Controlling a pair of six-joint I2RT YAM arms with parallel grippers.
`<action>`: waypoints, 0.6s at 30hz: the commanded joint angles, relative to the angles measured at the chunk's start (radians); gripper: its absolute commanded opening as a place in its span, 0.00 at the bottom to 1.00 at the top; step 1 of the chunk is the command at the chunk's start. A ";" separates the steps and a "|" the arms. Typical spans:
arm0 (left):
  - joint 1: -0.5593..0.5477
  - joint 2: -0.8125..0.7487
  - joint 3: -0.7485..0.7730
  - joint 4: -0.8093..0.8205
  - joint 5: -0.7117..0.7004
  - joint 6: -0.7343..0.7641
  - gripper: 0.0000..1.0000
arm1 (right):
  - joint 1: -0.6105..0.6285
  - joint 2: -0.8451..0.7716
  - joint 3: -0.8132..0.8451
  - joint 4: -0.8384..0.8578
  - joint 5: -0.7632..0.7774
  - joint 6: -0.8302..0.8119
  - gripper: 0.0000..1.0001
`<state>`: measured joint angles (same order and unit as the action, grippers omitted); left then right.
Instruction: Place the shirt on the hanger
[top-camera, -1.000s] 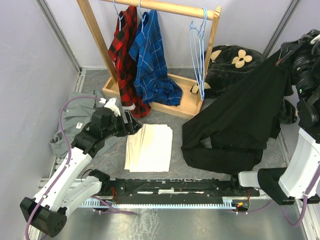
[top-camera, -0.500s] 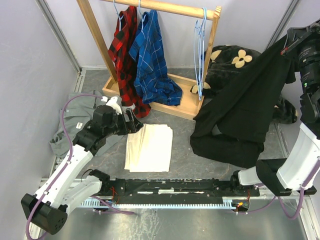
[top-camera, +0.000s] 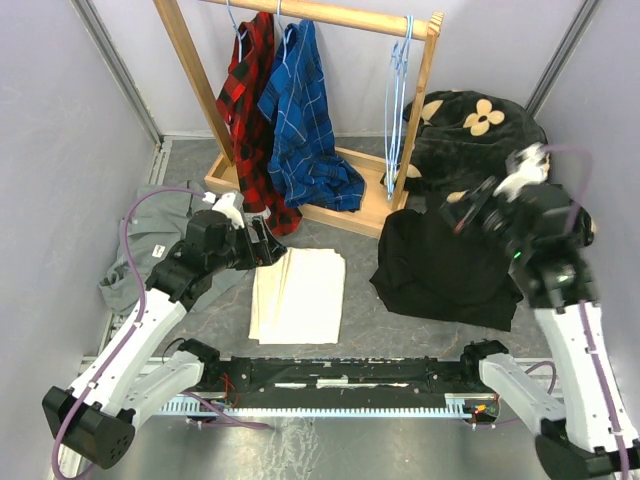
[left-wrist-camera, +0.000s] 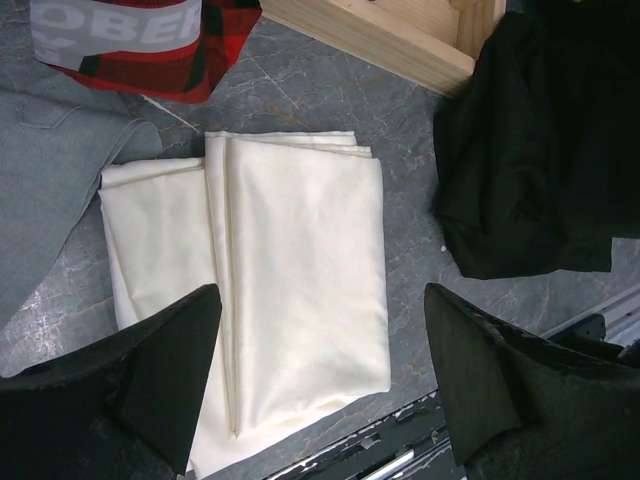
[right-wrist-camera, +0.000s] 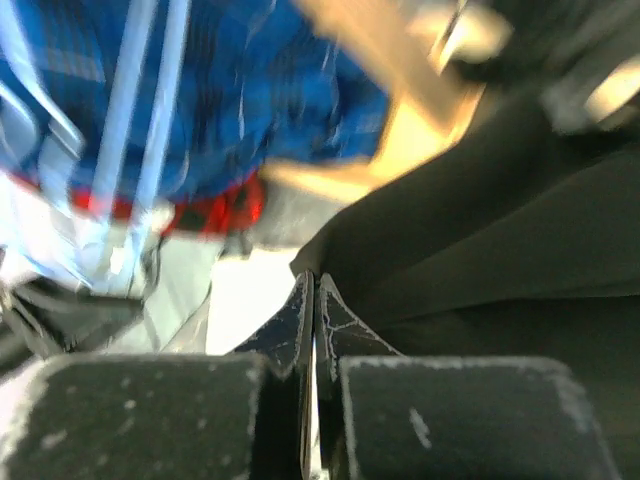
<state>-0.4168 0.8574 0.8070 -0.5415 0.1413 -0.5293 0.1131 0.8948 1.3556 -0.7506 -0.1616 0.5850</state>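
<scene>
The black shirt (top-camera: 440, 270) lies in a heap on the grey floor, right of centre, beside the rack's base. My right gripper (top-camera: 464, 214) swings well above its upper edge. In the blurred right wrist view the right gripper (right-wrist-camera: 314, 280) is shut, with the shirt's (right-wrist-camera: 500, 220) edge pinched at its tips. Several light-blue wire hangers (top-camera: 397, 110) hang at the right end of the rail; blurred hanger wires (right-wrist-camera: 140, 100) show there too. My left gripper (top-camera: 262, 245) stands wide open and empty (left-wrist-camera: 320, 295) above a folded cream cloth (left-wrist-camera: 300, 270). The shirt (left-wrist-camera: 530, 150) lies to its right.
A wooden rack (top-camera: 300, 12) at the back holds a red plaid shirt (top-camera: 250, 110) and a blue plaid shirt (top-camera: 305, 120). A grey shirt (top-camera: 150, 235) lies at the left. A black blanket with cream flowers (top-camera: 480, 125) sits at the back right.
My right arm has swung down from high on the right toward the middle. The black shirt, which hung stretched up from it, has sunk into a heap. The left arm has barely moved.
</scene>
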 joint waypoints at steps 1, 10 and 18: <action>0.000 0.013 0.006 0.068 0.031 0.023 0.88 | 0.363 -0.151 -0.469 0.260 0.009 0.295 0.00; 0.000 -0.001 -0.003 0.064 0.034 -0.001 0.87 | 0.778 0.038 -0.407 0.139 0.448 0.176 0.73; 0.000 -0.023 -0.011 0.049 0.026 -0.008 0.87 | 0.597 0.107 -0.210 -0.240 0.902 0.051 0.92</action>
<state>-0.4168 0.8482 0.7963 -0.5217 0.1604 -0.5301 0.8349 0.9684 1.0924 -0.8177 0.4931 0.7330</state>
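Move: My right hand is shut on the black shirt, lifted high; the rest of the shirt lies some 36 cm below, centred about 4 cm back and 4 cm to the right of it. The tray's near corner is 36 cm down, 3 cm ahead and 9 cm left; the blue hangers hang about 15 cm ahead, 10 cm left and slightly lower. The white cloth lies 12 cm back, 29 cm left. From my left hand, the shirt is about 36 cm right and 2 cm back. I fling the shirt down onto the table with my right hand, whipping it about 22 cm down, 15 cm left and 11 cm back while the fingers tip down and swing counter-clockwise. I open them nearly wide near the bottom to let the cloth go, then turn back, rising some 9 cm as I draw right and forward above the shirt. ##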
